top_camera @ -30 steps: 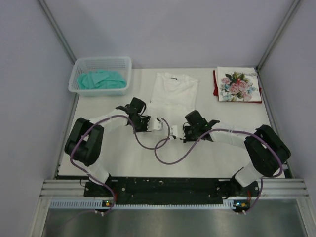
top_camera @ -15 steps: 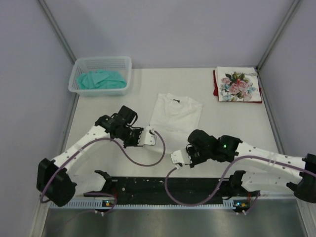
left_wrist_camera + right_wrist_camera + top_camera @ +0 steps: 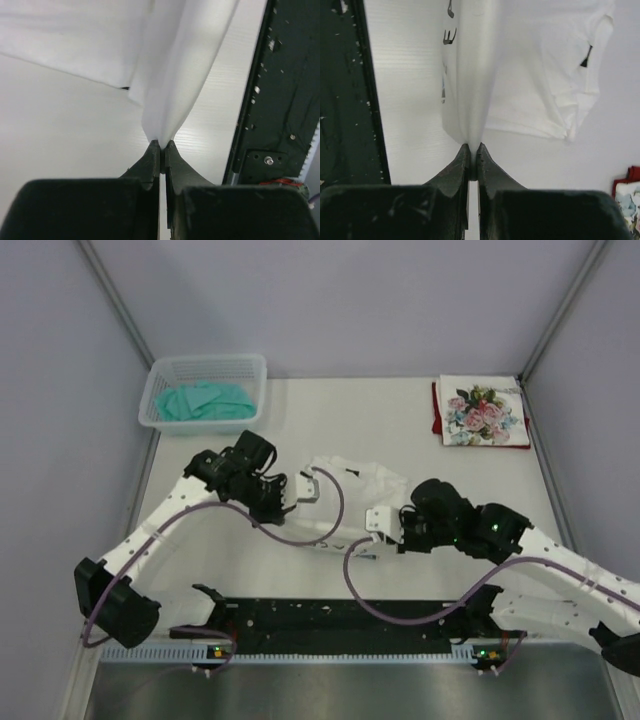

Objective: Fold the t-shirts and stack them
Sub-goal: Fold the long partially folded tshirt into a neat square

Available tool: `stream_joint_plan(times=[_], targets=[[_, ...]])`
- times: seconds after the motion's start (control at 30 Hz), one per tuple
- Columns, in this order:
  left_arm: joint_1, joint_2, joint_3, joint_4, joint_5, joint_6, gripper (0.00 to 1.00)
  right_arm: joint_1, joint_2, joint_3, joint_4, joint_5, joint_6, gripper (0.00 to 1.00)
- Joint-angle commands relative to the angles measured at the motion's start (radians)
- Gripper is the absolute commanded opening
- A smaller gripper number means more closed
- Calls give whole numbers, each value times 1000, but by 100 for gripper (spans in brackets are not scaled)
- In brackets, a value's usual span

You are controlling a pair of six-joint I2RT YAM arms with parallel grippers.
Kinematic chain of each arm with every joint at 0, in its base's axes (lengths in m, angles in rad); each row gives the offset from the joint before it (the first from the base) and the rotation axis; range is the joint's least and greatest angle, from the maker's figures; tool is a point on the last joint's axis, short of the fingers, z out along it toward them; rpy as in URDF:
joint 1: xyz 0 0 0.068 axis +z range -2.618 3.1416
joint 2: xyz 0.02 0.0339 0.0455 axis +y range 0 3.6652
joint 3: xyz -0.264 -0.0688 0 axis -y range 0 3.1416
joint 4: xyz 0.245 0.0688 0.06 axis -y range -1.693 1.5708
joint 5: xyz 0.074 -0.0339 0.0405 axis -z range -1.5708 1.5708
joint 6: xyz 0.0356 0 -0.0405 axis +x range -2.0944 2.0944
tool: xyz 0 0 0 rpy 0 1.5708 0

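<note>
The white t-shirt (image 3: 356, 473) hangs bunched over the middle of the table, held at its near edge by both grippers. My left gripper (image 3: 308, 486) is shut on a pinch of its cloth (image 3: 170, 90), fingertips together at the fold (image 3: 161, 145). My right gripper (image 3: 376, 520) is shut on the other end of that edge (image 3: 472, 147), where dark lettering (image 3: 447, 37) shows on the white shirt (image 3: 540, 75). At the back right lies the folded rose-print t-shirt (image 3: 484, 411) on top of the dark red one (image 3: 437, 408).
A pale mesh basket (image 3: 256, 368) with teal cloth (image 3: 205, 400) stands at the back left. The black base rail (image 3: 340, 618) runs along the near edge, close to both grippers (image 3: 272, 100) (image 3: 345, 100). Slanted frame posts (image 3: 120, 300) flank the table.
The white t-shirt, flat a second ago, was dragged toward the near edge, then its held edge rose, leaving it bunched. Both arms swung outward; both grippers stayed shut.
</note>
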Motion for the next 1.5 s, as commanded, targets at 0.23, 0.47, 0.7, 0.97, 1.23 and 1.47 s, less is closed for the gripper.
stream_joint_plan(times=[0.23,0.47,0.7,0.97,1.23,1.47], targets=[[87,343,442,137,-170,-159,0,-452,182,161,122,-130,-27,0],[102,578,609,178,-253,-166,0,-616,393,210,183,-193,2,0],[121,808,778,189,-306,-205,0,-693,607,260,268,-180,65,0],[121,997,882,199,-362,-201,7,-727,797,355,302,-145,103,0],[131,1055,940,315,-454,-256,46,-755,969,544,311,123,343,27],[133,882,818,348,-472,-299,46,-755,782,462,298,157,620,37]])
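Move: Both hands still pinch the white t-shirt's lifted near edge. From the left hand, the shirt's far left corner lies about 27 cm ahead, 6 cm right and 14 below; the basket is roughly 48 cm ahead, 23 left. From the right hand, the far right corner is some 25 cm ahead, 4 cm right and 15 below; the folded floral shirt is about 43 cm ahead and 23 right, on the table. Both hands carry the pinched edge nearly 30 cm forward over the shirt, sink, and open at its far corners. ##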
